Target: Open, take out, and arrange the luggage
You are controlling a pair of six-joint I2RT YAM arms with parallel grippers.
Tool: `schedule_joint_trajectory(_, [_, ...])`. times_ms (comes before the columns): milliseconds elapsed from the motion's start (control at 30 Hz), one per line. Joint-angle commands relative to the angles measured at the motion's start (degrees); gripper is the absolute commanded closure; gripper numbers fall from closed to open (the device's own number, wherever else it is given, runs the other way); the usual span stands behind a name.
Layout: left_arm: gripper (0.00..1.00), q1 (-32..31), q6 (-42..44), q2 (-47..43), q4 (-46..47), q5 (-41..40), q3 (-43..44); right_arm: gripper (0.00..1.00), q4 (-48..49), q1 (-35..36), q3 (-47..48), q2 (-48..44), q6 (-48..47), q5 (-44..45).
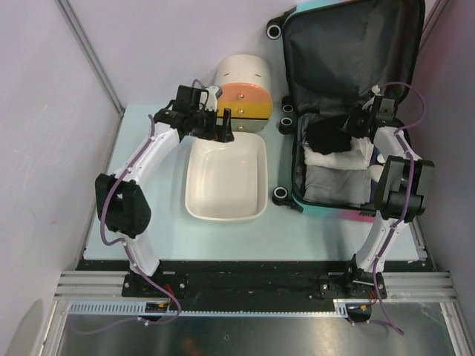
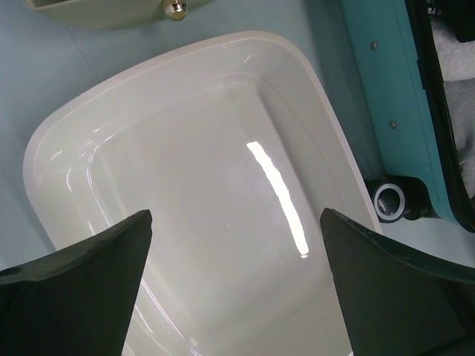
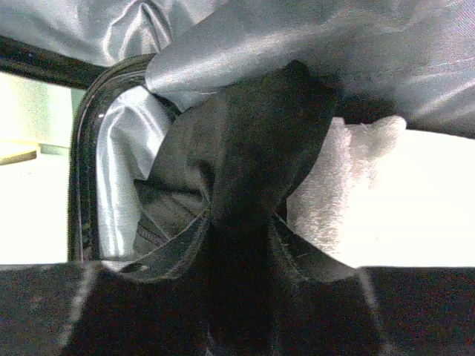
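Observation:
The luggage (image 1: 349,52) lies open at the right of the table, its lid standing up and its dark grey lining (image 3: 297,44) showing. Inside it are a black cloth (image 1: 325,137), a white towel (image 1: 338,159) and a grey folded piece (image 1: 338,185). My right gripper (image 1: 356,122) is down in the case. In the right wrist view its fingers pinch a bunched fold of the black cloth (image 3: 260,148), gripper (image 3: 241,230) shut on it, with the white towel (image 3: 356,193) beside. My left gripper (image 1: 223,126) hangs open over the white basin (image 1: 226,178), nothing between its fingers (image 2: 236,222).
The white basin (image 2: 200,148) sits mid-table, left of the luggage's teal side (image 2: 386,96) and a black wheel (image 2: 391,200). A cream cylindrical box (image 1: 243,89) with orange-yellow drawers stands behind the basin. Walls close in the table on both sides.

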Motion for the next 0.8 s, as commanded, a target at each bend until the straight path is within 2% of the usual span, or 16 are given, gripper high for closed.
schedule_joint_trajectory(0, [0.0,0.81,0.33,-2.47,1.46,-0.08,0.29,0.73,0.01,1.5,2.94,-0.88,0.96,-3.07])
schedule_joint_trajectory(133, [0.0,1.07,2.26,-3.26,2.07,-0.43,0.55,1.0,-0.69,1.41,4.96,-3.34,1.57,-4.73])
schedule_joint_trajectory(500, [0.0,2.65,1.39,-5.29,3.04,0.19,-0.85,1.0,2.11,5.45,3.56,-13.36,10.26,-8.69])
schedule_joint_trajectory(767, [0.0,4.41,1.3,-9.68,4.09,-0.43,-5.33,1.0,5.8,16.32,1.45,-17.85,16.34,-7.91])
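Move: The black garment lies in the far left corner of the open suitcase, already between the right hand's half-closed fingers; its middle is about 5 cm to the left, 1 cm back and 3 cm below. The white towel is about 8 cm back, 4 cm left and 5 cm down. The empty white tray's middle lies roughly 35 cm left and 14 cm back, 12 cm lower. From the left hand the garment is some 29 cm right, level ahead, 12 cm below. Pinching the black garment as they finish closing, the right fingers lift it out of the suitcase, slowly at first, then swinging faster up and leftwards towards the tray: about 15 cm up, 13 cm left and slightly back. The hand tips upward and turns counter-clockwise by some 10 to 15 degrees. The left hand, empty and wide open, eases about 3 cm left and 2 cm up. ##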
